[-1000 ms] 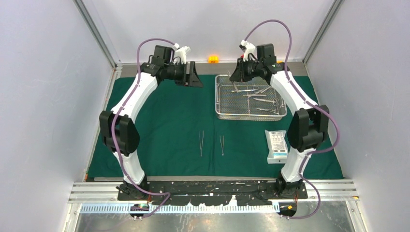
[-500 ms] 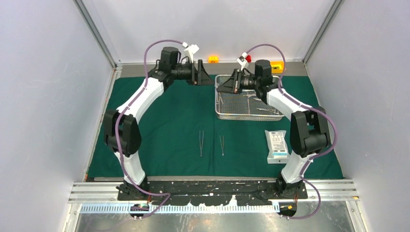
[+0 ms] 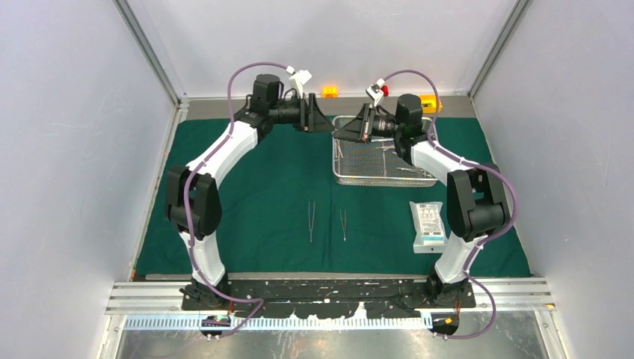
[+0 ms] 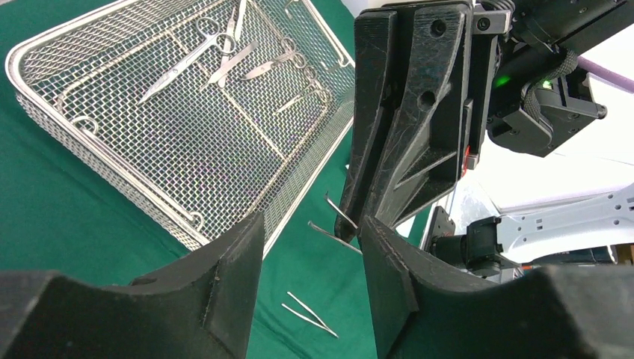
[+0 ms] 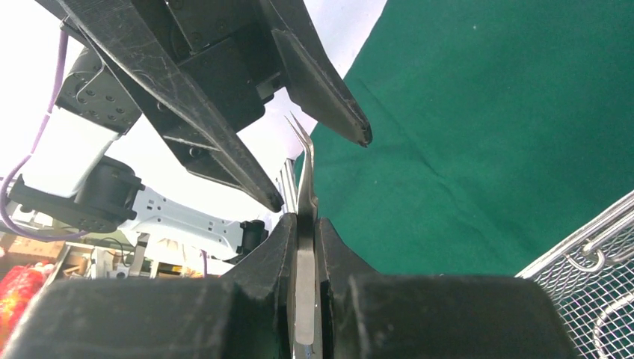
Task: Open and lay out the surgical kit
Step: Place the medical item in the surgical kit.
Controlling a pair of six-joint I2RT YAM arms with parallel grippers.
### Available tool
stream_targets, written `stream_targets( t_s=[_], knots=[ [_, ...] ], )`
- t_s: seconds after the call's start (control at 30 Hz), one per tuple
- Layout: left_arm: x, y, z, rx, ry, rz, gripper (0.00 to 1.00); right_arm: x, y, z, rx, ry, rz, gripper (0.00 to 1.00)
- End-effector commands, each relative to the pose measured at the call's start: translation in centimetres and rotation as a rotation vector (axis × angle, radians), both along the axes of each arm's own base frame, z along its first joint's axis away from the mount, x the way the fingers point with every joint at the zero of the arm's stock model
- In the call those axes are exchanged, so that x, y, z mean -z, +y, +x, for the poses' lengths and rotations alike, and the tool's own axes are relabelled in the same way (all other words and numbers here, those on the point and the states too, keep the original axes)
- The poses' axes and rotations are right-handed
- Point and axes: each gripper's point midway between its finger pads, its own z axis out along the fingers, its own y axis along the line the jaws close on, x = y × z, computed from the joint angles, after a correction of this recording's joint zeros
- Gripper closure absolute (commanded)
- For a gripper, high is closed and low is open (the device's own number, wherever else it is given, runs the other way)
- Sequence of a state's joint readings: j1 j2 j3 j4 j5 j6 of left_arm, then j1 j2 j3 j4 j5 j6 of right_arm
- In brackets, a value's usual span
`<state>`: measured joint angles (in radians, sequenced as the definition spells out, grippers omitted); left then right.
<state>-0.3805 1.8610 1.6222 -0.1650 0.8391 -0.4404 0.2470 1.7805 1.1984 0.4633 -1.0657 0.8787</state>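
The dark green drape (image 3: 254, 179) covers the table. At its back right stands the wire-mesh tray (image 3: 385, 180) (image 4: 16, 75), with scissors and forceps (image 4: 187, 63) inside. My right gripper (image 3: 341, 133) (image 5: 303, 218) is shut on bent-tip silver tweezers (image 5: 306, 168) (image 4: 334, 224), held in the air left of the tray. My left gripper (image 3: 323, 120) (image 4: 310, 224) faces it, open. The tweezers' tips reach between its fingers (image 5: 224, 142), close to one pad. Two more tweezers (image 3: 311, 221) (image 3: 343, 224) lie on the drape. A flat white pouch (image 3: 428, 224) lies front right.
A yellow box (image 3: 428, 103), an orange block (image 3: 329, 91) and a red block (image 3: 384, 90) sit on the bare strip behind the drape. Grey walls close in the left, right and back. The arms' bases stand at the near edge.
Both grippers swung inward over the last second and now meet nose to nose left of the tray. The left jaws have narrowed a little around the tweezers' tips.
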Motion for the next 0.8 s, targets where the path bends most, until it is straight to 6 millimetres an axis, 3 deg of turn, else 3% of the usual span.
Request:
stream_targets(
  t_s=[0.0, 0.5, 0.77],
  knots=[
    [-1.2, -0.6, 0.2, 0.037, -0.068, -0.032, 0.5, -0.9, 0.2, -0.2, -0.027, -0.047, 0.031, 0.99],
    [-1.8, -0.3, 1.5, 0.034, -0.068, -0.061, 0.63, 0.9, 0.3, -0.1, -0.039, -0.032, 0.012, 0.99],
    [-1.4, -0.3, 1.6, 0.045, -0.052, -0.064, 0.75, 1.3, 0.3, 0.2, -0.038, -0.027, 0.01, 0.99]
  ],
)
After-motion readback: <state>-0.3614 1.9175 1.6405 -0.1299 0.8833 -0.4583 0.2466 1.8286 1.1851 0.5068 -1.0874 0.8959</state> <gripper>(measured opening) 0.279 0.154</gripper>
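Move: Just off the left fingertips, some 3 cm to that hand's right and 2 cm back, at nearly its height, are the tweezers held by the right hand. From the right hand, the left gripper is about 3 cm to the left and 2 cm ahead. The wire basket's middle lies roughly 15 cm right of the left hand, 4 cm back and 22 cm below. The near laid tweezers lie 23 cm back, 5 cm left and 24 cm below the left hand. Closing around the tweezers' thin prongs, the left fingers go from about half open to roughly a quarter open while the left hand sinks about 1 cm and eases 1 cm forward. The right hand keeps its grip on the tweezers, still pointing them left between those fingers, and lowers them straight down some 2 cm. Whether the left fingers touch the prongs can't be seen. ##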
